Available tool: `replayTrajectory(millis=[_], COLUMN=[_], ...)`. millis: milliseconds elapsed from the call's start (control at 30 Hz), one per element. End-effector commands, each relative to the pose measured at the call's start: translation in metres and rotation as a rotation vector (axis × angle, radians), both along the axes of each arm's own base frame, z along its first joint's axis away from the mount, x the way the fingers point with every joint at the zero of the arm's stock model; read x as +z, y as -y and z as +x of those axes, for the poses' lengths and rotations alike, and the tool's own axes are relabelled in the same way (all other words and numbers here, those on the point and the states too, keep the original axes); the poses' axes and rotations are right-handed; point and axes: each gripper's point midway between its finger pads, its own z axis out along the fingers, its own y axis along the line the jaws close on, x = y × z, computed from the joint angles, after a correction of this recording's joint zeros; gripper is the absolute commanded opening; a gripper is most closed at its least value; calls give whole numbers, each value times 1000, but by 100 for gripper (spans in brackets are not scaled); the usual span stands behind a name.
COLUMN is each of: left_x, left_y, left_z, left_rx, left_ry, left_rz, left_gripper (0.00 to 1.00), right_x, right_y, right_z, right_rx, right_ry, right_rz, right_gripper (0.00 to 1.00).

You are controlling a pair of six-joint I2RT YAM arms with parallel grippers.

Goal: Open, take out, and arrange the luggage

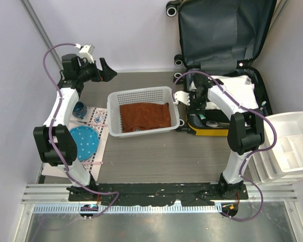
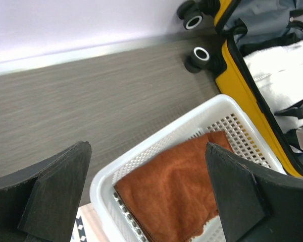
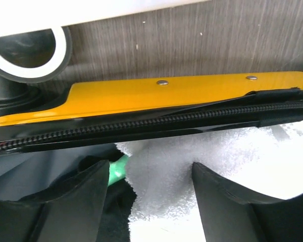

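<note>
The yellow luggage [image 1: 208,132] lies open at the back right, its grey-lined lid [image 1: 227,30] propped against the wall. A white towel [image 1: 232,91] fills the lower half. My right gripper [image 1: 194,98] reaches down inside the left rim. In the right wrist view it [image 3: 150,201] stands open, astride a corner of the towel [image 3: 232,151], just below the yellow shell [image 3: 166,96] and black zip. A green item [image 3: 118,169] peeks out by the left finger. My left gripper [image 1: 105,70] hovers open and empty beyond the basket's far left corner.
A white mesh basket [image 1: 113,113] holding a rust-brown cloth [image 1: 144,116] sits mid-table, left of the luggage. A blue plate [image 1: 85,142] and dark cup [image 1: 80,109] rest on a placemat at the left. White drawer bins [image 1: 293,146] stand at the right edge.
</note>
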Motion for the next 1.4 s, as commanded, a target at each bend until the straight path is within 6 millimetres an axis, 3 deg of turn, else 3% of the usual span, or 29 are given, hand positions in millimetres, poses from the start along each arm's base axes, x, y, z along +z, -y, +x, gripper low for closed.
replayTrajectory(millis=[0, 33, 100, 133, 233, 433, 600, 633, 700, 733, 767, 800, 867, 900, 933, 1000, 1100, 1133, 1233, 1367], left_x=[53, 55, 56, 58, 49, 48, 17, 21, 7, 11, 0, -2, 5, -14, -11, -26, -25, -36, -41, -49], left_y=[-6, 3, 12, 19, 47, 103, 159, 171, 205, 216, 242, 255, 290, 303, 315, 344, 367, 375, 394, 407], left_z=[-1, -7, -14, -17, -17, -19, -38, -38, -46, -42, -50, -50, -57, -53, -53, -54, -50, -47, -45, -33], left_rx=[22, -54, -123, -158, -210, -342, -505, -522, -574, -567, -606, -617, -649, -663, -668, -698, -699, -700, -699, -678], left_ry=[191, 216, 228, 247, 223, 327, 301, 348, 364, 422, 419, 437, 507, 495, 536, 535, 574, 572, 618, 651], left_rz=[49, 65, 54, 58, 131, 127, 83, 81, 70, 70, 63, 60, 41, 41, 30, 21, 9, 9, 14, 29], left_gripper=[100, 100, 99, 100, 100, 100, 100, 100, 100, 100, 100, 100, 100, 100, 99, 100, 99, 99, 100, 100], right_x=[17, 26, 34, 39, 46, 81, 118, 124, 128, 133, 134, 135, 139, 140, 143, 146, 153, 152, 152, 155], right_y=[-4, -6, -6, -4, 7, 19, 23, 32, 37, 40, 38, 50, 53, 54, 53, 57, 59, 60, 59, 59], right_z=[18, 25, 29, 30, 32, 35, 45, 51, 54, 57, 58, 61, 64, 65, 66, 67, 65, 64, 60, 56], right_rx=[7, -16, -54, -59, -98, -183, -355, -389, -460, -480, -488, -544, -564, -583, -581, -600, -602, -601, -597, -590], right_ry=[81, 102, 115, 127, 140, 202, 215, 234, 219, 229, 224, 225, 231, 228, 229, 239, 245, 246, 239, 241], right_rz=[18, 35, 58, 60, 79, 202, 438, 462, 529, 551, 567, 592, 624, 641, 658, 670, 689, 690, 697, 701], right_gripper=[67, 56, 43, 29, 1, 1, 1, 1, 1, 1, 1, 1, 1, 1, 1, 1, 0, 1, 1, 1])
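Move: Above the suitcase's left side, the right hand has its open fingers astride the near left edge of the white towel, whose middle lies roughly 6 cm ahead, 12 cm to the right and a little lower. The green thing is about 5 cm back and 2 cm right, the tin some 8 cm back and 7 cm right. From the left hand, that towel is about 54 cm right, 5 cm back and 20 cm below; the basket sits 15 cm right, 15 cm back and 25 cm below. Closing on the towel's edge, the right fingers pinch it, then lift and peel it about 11 cm up while carrying it 5–6 cm forward and to the right, the wrist turning clockwise and tilting to point the fingers leftward. The left hand, still wide open, swings some 40 cm right over the basket to the raised towel, rising slightly before sinking, and turns about 45 degrees clockwise. ##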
